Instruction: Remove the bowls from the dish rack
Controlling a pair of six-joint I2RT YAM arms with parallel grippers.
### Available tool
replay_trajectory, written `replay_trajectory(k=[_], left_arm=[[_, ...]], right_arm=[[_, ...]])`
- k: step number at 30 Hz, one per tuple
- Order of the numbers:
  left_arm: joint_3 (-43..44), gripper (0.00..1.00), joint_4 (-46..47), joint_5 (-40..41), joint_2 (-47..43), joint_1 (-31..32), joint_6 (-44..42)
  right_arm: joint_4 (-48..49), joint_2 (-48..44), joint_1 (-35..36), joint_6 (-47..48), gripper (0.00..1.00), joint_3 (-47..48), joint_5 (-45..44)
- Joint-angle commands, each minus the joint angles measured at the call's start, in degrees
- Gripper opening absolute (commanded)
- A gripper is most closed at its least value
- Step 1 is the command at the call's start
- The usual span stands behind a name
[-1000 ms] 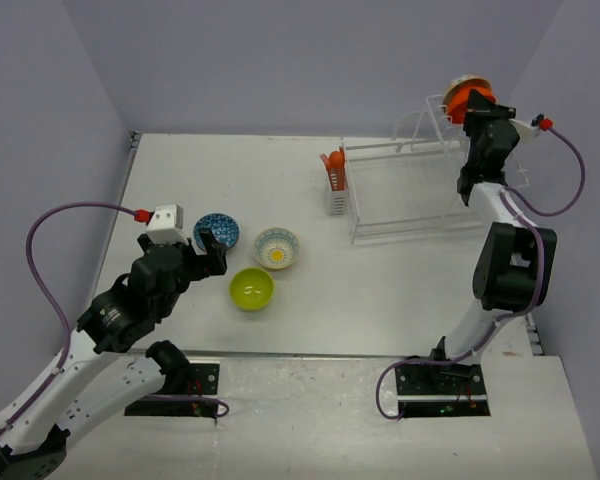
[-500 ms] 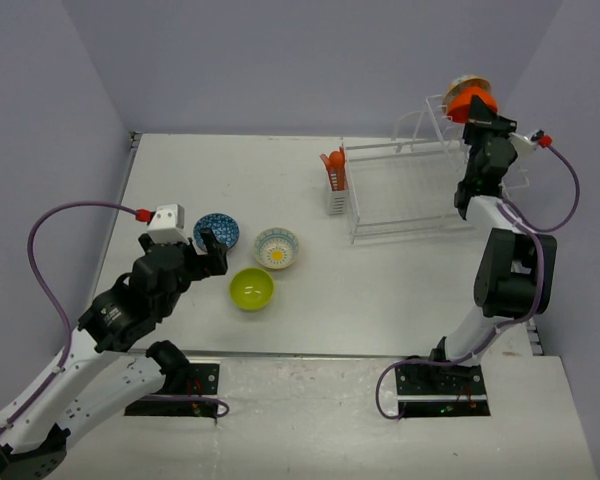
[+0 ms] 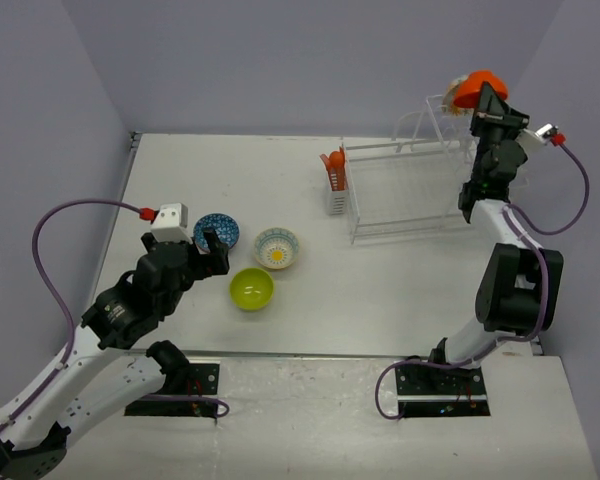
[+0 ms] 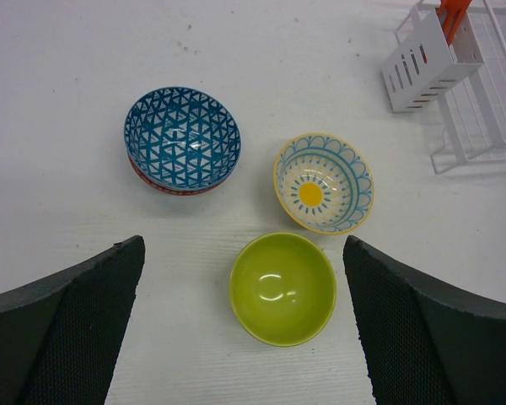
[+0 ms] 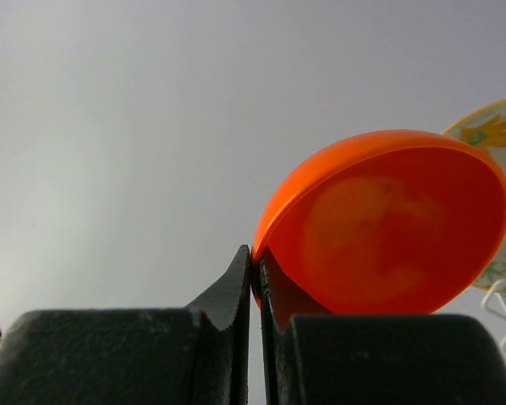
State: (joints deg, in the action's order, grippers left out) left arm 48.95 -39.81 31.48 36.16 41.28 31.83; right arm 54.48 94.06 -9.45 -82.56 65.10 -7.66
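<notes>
My right gripper (image 5: 255, 257) is shut on the rim of an orange bowl (image 5: 388, 224) and holds it on edge above the raised back of the white dish rack (image 3: 405, 190); the same orange bowl (image 3: 472, 88) shows at the top right of the overhead view. Behind it a cream bowl with leafy inside (image 5: 499, 135) stands in the rack. On the table lie a blue-patterned bowl (image 4: 182, 139), a cream bowl with a yellow centre (image 4: 323, 182) and a lime-green bowl (image 4: 282, 288). My left gripper (image 4: 244, 333) hangs open above the lime-green bowl, touching nothing.
An orange utensil caddy item sits in the white caddy (image 3: 335, 185) at the rack's left end. The grey walls close in behind and to the right of the rack. The right arm's purple cable (image 3: 570, 190) loops beside the rack.
The right gripper has risen and tilted back, lifting the orange bowl higher above the rack's raised section. The left arm has barely moved.
</notes>
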Motion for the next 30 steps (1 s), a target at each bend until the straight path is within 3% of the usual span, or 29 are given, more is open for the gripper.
replay_trajectory(k=[1, 5, 11, 17, 19, 20, 21, 24, 27, 28, 30], left_arm=[[-0.08, 1.00, 2.72, 0.24, 0.22, 0.12, -1.34], [0.01, 1.00, 2.72, 0.16, 0.93, 0.12, -1.42], [0.27, 1.00, 2.99, 0.51, 1.28, 0.12, -1.51], [0.80, 1.00, 2.11, 3.58, 0.05, 0.03, -0.20], [1.41, 1.00, 1.58, 5.15, 0.05, 0.03, 1.12], [1.85, 1.00, 0.80, 5.69, 0.05, 0.03, 1.47], [2.64, 1.00, 0.27, 6.21, 0.22, 0.03, 1.74], [5.44, 1.00, -1.84, 9.11, 0.31, 0.03, 1.92], [11.14, 1.00, -8.77, 17.44, 1.01, 0.03, 4.63], [12.65, 1.00, -10.88, 23.47, 1.19, 0.03, 8.03], [16.17, 1.00, -17.30, 29.13, 0.58, 0.03, 12.18]], right_arm=[[6.08, -4.50, -0.39, -2.34, 0.00, -0.24, 2.99], [6.78, -6.08, -0.30, -2.60, 0.00, -0.06, 7.39], [3.10, -9.24, 0.22, -1.99, 0.00, 2.66, 22.41], [-12.35, -16.52, 3.82, 11.61, 0.00, 7.84, 36.12], [-19.72, -19.34, 6.01, 25.12, 0.00, 9.95, 39.03], [-30.03, -20.92, 9.42, 30.48, 0.00, 12.31, 39.21], [-36.05, -23.72, 12.50, 43.24, 0.00, 13.72, 37.91], [-54.44, -26.03, 25.68, 66.64, 0.00, 18.30, 31.66], [-65.88, -26.56, 37.37, 80.39, 0.00, 18.31, 27.89], [-70.34, -26.04, 44.19, 84.28, 0.00, 17.52, 25.87], [-74.76, -24.11, 51.52, 92.82, 0.00, 17.17, 16.77]])
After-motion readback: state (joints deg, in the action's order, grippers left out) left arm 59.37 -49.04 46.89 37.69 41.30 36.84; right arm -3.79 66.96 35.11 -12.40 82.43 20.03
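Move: The orange bowl is already pinched by its rim in the right fingers, and the open left gripper it is carried towards lies about 58 cm left, 29 cm back and 17 cm lower. The last bowl in the rack stands some 6 cm ahead, 3 cm left and 8 cm below the right hand; the utensil holder is 28 cm left, 4 cm back, 33 cm below. From the left hand, the orange bowl is about 32 cm ahead, 58 cm right, 18 cm up; the blue bowl is 16 cm ahead, 1 cm left, and the green one 1 cm ahead, 9 cm right, both 22 cm below. Keeping its pinch on the orange bowl's rim, the right hand first backs up and rises from beside the last racked bowl, then sweeps faster and faster leftward and back over the rack towards the left gripper, about 34 cm left in all, climbing some 10 cm before dipping slightly, while the wrist rolls its left side down by some 75 degrees and swings counter-clockwise. The left hand, fingers still wide open, waits almost to the end and then lifts and shifts left about 5 cm each way, turning a little counter-clockwise above the bowls on the table. ##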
